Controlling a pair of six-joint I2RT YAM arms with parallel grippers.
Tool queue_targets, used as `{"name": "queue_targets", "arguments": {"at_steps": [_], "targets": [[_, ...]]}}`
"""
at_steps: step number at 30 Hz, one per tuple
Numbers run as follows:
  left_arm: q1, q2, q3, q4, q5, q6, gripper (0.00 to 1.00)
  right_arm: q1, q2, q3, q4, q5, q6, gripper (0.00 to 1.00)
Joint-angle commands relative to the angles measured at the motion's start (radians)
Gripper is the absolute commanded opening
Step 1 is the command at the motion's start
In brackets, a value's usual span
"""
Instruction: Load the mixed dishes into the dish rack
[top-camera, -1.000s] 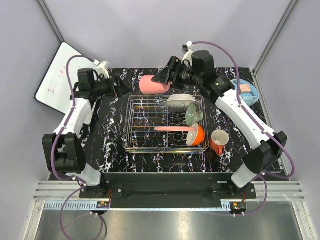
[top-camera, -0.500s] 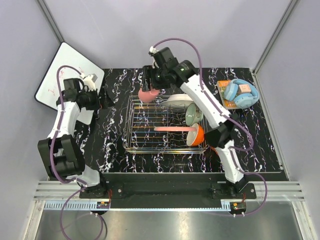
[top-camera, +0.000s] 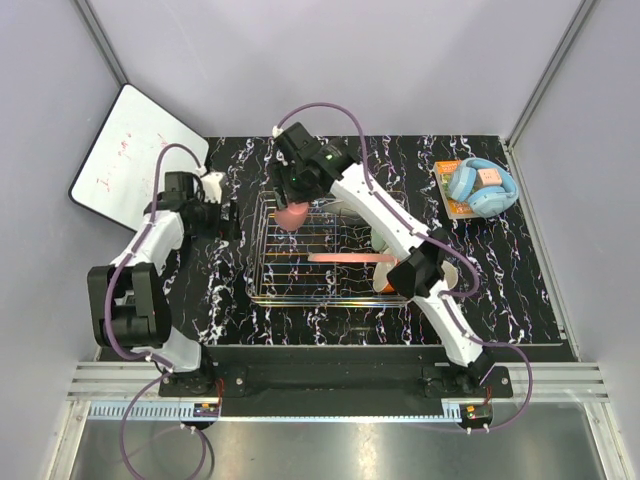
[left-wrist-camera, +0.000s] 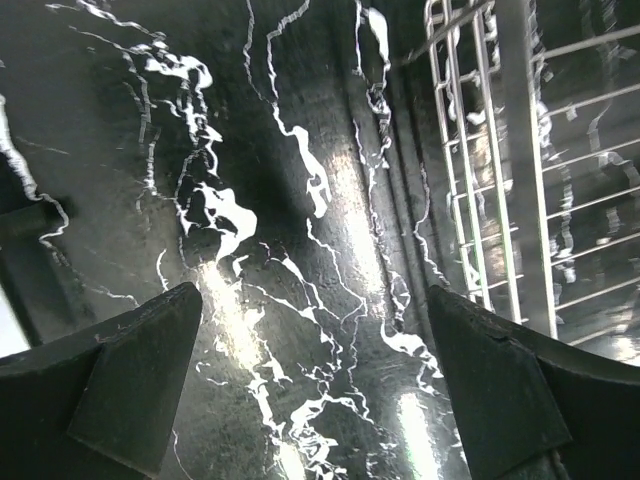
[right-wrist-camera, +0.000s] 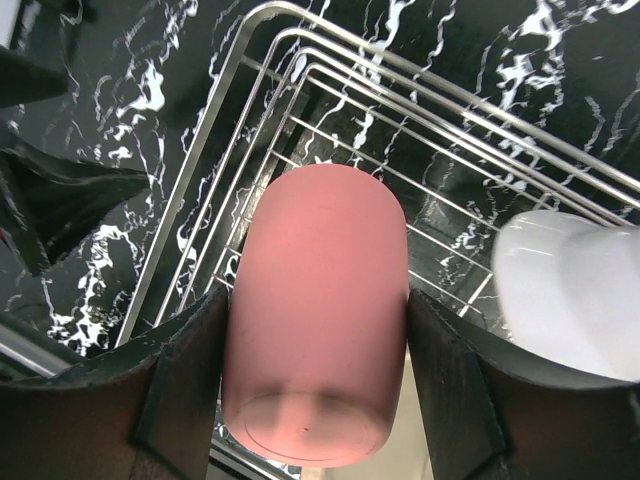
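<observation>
My right gripper (top-camera: 291, 203) (right-wrist-camera: 318, 297) is shut on the small pink cup (top-camera: 292, 216) (right-wrist-camera: 320, 330), which hangs over the back left corner of the silver wire dish rack (top-camera: 300, 270) (right-wrist-camera: 300, 60). A pink plate (top-camera: 345, 258) stands in the rack, and a white dish (right-wrist-camera: 570, 290) sits at the rack's back. A sliver of the orange bowl (top-camera: 384, 282) shows beside my right arm, which hides the other dishes. My left gripper (top-camera: 228, 218) (left-wrist-camera: 312, 300) stands open and empty low over the bare table, just left of the rack's edge (left-wrist-camera: 480, 200).
Light-blue headphones (top-camera: 480, 185) lie on an orange pad at the back right. A white board (top-camera: 125, 160) leans off the table's back left corner. The tabletop (top-camera: 520, 270) is black marble. My left gripper's black fingers (right-wrist-camera: 60, 200) are lower than the held cup and well to its left.
My right arm has lowered the pink cup over the rack's back left corner. The left gripper has moved toward the rack's left side.
</observation>
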Motion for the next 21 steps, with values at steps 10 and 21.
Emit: {"name": "queue_targets", "arguments": {"at_steps": [10, 21], "targets": [[-0.150, -0.033, -0.094, 0.095, -0.102, 0.062, 0.99, 0.034, 0.079, 0.021, 0.041, 0.055, -0.048, 0.00], [-0.193, -0.183, -0.203, 0.089, -0.065, 0.063, 0.99, 0.035, 0.150, 0.012, 0.054, 0.019, -0.059, 0.00]]}}
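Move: From the right hand, which holds the pink cup mouth-down, the empty spot in the dish rack's left part lies about 15 cm below and 2 cm left, neither ahead nor back. The upright pink plate is roughly 14 cm right and 8 cm back, the white plate some 18 cm right and 5 cm ahead. From the left hand, the rack's left rim lies about 6 cm right, its middle 4 cm back and 3 cm lower. Lower the right gripper about 6 cm, almost straight down, taking the pink cup towards the empty left part of the rack; keep the grip closed on it. Meanwhile bring the wide-open left gripper right and down in towards the rack's left rim, then draw it back alongside, some 3 cm each way, turning it slightly clockwise. ##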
